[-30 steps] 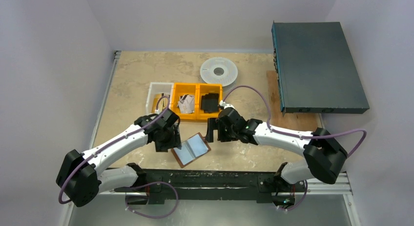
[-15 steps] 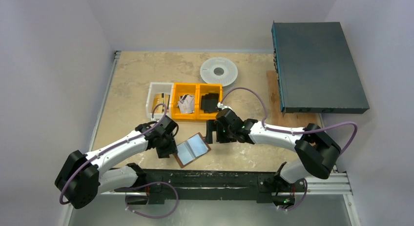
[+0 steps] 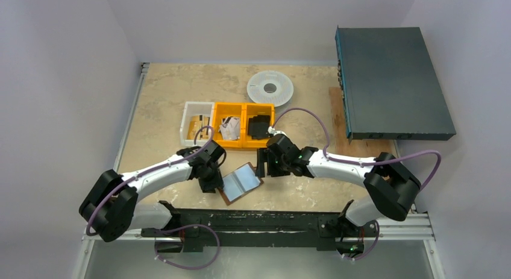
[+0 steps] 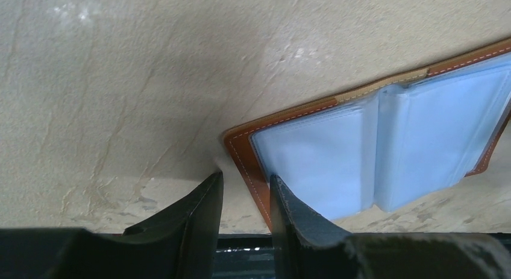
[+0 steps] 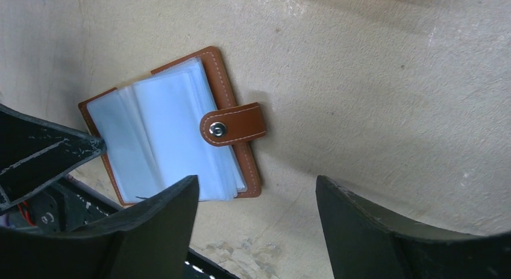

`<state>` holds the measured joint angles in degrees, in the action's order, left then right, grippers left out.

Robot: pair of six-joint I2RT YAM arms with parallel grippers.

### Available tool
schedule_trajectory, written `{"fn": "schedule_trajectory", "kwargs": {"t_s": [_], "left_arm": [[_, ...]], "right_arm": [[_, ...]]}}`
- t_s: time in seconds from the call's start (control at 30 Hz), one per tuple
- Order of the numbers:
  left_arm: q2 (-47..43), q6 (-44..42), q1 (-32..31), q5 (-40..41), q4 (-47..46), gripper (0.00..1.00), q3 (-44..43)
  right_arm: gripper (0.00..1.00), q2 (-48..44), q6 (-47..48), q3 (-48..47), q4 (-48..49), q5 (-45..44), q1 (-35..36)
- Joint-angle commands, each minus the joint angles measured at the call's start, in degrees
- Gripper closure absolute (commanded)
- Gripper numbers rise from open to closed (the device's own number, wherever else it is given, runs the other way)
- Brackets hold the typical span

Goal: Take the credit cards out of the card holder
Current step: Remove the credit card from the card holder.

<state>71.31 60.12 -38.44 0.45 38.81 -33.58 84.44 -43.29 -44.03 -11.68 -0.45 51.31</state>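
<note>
The card holder (image 3: 240, 182) lies open on the table, pale blue sleeves up, brown edge around. No card shows in its sleeves. Whitish-grey cards (image 3: 229, 128) lie in the left orange bin. My left gripper (image 3: 216, 184) is low at the holder's left edge. In the left wrist view its jaws (image 4: 244, 176) stand a narrow gap apart, straddling the holder's brown edge (image 4: 244, 164). My right gripper (image 3: 262, 164) hangs wide open and empty above the holder's right side. In the right wrist view (image 5: 256, 188) the holder (image 5: 169, 128) and its snap tab (image 5: 235, 125) show.
Two orange bins (image 3: 244, 145) and a white bin (image 3: 187, 119) stand behind the holder; a black wallet-like item (image 3: 260, 126) lies in the right one. A white spool (image 3: 270, 87), a dark box (image 3: 391, 80) and a wooden board (image 3: 355, 147) lie farther back. The black rail (image 3: 271, 219) runs close in front.
My left gripper has moved down to the card holder's left edge. The right gripper has hardly moved. The holder has barely shifted.
</note>
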Motion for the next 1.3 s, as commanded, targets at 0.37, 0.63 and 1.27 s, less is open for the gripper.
{"fn": "schedule_trajectory", "kwargs": {"t_s": [0.37,0.63,1.27], "left_arm": [[9.6,-6.3,-0.2,3.9,-1.7,0.67,-8.1],[8.8,-7.4,-0.1,4.0,-0.8,0.67,-8.3],[10.2,-8.3,-0.1,2.2,-2.3,0.68,-8.9]], "right_arm": [[0.59,1.6,0.6,-7.2,-1.7,-1.7,5.2],[0.68,7.5,-0.1,-8.8,-1.9,-3.9,5.3],[0.8,12.4,-0.4,-9.9,0.9,2.1,7.4]]}}
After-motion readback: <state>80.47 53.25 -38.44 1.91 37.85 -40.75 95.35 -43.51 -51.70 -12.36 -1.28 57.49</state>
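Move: The open card holder lies flat. Its middle is about 8 cm to the right hand's left, 1 cm nearer the base and 3 cm below it, and its strap side is the side towards that hand. The left fingertips are already down astride its left edge, with its middle some 7 cm to their right and 2 cm ahead. From the right hand the orange tray stands roughly 24 cm ahead and 7 cm left; from the left hand the white tray is about 27 cm ahead and 9 cm left. The left hand keeps its fingertips down astride the holder's left edge and slides it forward about 3 cm and a little to the right, turning slightly clockwise, then stays there to hold it. Meanwhile the right hand closes most of the way as it hops left some 4 cm over the strap side, rising about 2 cm and then sinking 4 cm onto the clear pocket of the right page, near its lower edge by the fold, where the fingertips bear on the plastic and creep about 1 cm farther left and slightly back. ##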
